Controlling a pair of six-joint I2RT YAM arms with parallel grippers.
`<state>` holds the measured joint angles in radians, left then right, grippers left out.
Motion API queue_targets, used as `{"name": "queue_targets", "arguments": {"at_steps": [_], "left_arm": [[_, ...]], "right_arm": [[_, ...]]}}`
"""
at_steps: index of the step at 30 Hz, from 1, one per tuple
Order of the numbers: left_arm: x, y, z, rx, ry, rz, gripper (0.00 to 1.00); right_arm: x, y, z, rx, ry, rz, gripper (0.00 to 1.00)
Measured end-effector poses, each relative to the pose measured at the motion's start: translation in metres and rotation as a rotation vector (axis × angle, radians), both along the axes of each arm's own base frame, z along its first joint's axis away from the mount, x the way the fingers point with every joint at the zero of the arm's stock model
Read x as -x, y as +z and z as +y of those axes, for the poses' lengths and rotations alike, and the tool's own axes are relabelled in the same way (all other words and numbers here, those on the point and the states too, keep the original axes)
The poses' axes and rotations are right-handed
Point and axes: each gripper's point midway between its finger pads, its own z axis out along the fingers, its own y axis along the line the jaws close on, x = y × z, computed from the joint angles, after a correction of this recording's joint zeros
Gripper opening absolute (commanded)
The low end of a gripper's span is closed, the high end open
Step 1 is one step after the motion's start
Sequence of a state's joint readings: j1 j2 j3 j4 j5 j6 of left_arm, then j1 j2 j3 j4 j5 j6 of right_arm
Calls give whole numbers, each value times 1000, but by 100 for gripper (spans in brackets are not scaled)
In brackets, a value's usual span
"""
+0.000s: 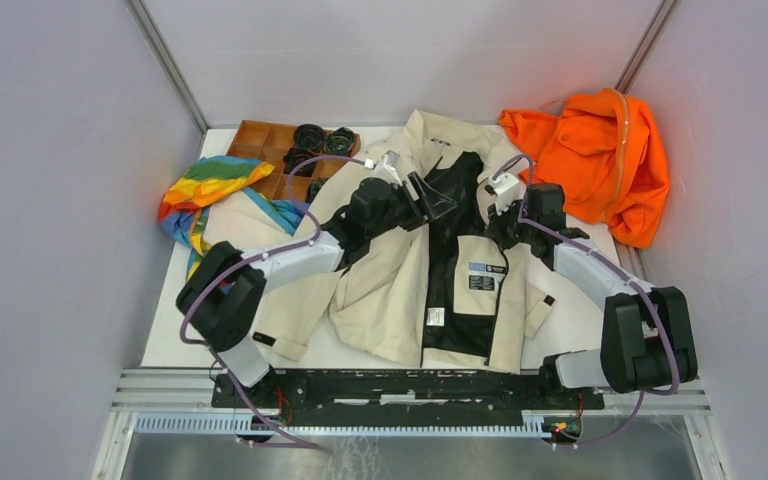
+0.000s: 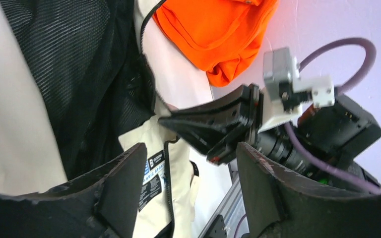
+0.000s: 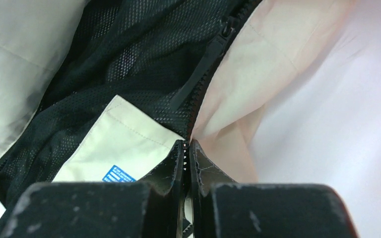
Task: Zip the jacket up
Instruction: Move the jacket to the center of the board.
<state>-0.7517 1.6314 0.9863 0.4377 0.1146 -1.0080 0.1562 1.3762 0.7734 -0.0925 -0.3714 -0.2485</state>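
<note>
The cream jacket [image 1: 390,290] lies open on the table, its black mesh lining [image 1: 455,190] showing down the middle. My right gripper [image 1: 505,222] is at the inner edge of the jacket's right front panel. In the right wrist view it [image 3: 187,146] is shut on the zipper edge, with teeth showing between the pads. The zipper tape and its pull tab [image 3: 201,67] run away from the fingertips. My left gripper [image 1: 438,200] hovers over the lining near the collar. In the left wrist view it [image 2: 191,153] is open with nothing between the fingers, facing the right gripper [image 2: 213,124].
A bright orange garment [image 1: 600,160] is heaped at the back right. A rainbow-striped cloth [image 1: 205,190] lies at the left, beside a wooden compartment tray [image 1: 260,145] holding dark round objects [image 1: 325,140]. Grey walls enclose the table; a metal rail [image 1: 410,385] runs along the near edge.
</note>
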Motion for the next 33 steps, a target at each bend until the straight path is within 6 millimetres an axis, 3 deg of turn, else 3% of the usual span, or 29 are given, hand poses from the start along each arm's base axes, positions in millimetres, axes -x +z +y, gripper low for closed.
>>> {"name": "queue_targets", "arguments": {"at_steps": [5, 12, 18, 24, 33], "left_arm": [[-18, -17, -29, -33, -53, 61, 66], [-35, -58, -57, -109, -105, 155, 62], [-41, -80, -69, -147, -140, 195, 57], [-40, -90, -82, -141, -200, 206, 53], [-39, -89, -97, -109, -274, 202, 49]], "right_arm": [[17, -19, 5, -46, 0, 57, 8], [10, -12, 5, -104, -20, 42, 8], [8, -7, 1, -161, -41, 48, 8], [7, -5, 1, -189, -46, 51, 8], [7, -4, 2, -203, -44, 52, 8]]}}
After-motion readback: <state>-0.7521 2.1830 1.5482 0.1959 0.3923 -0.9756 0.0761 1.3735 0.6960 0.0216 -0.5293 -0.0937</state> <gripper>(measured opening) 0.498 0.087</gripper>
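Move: The zip pull on the jacket's right front edge lies about 4 cm ahead of the left hand, 12 cm to its right and 10 cm below. The closed right fingers hold that edge, with the pull roughly 3 cm ahead of them, level sideways. From the left hand, the inner pocket is some 11 cm back, 9 cm right; the left front panel 12 cm back, 12 cm left, both about 12 cm below. Left hand sweeps about 10 cm right and 9 cm down to the zip pull, half closing; right keeps its hold. ##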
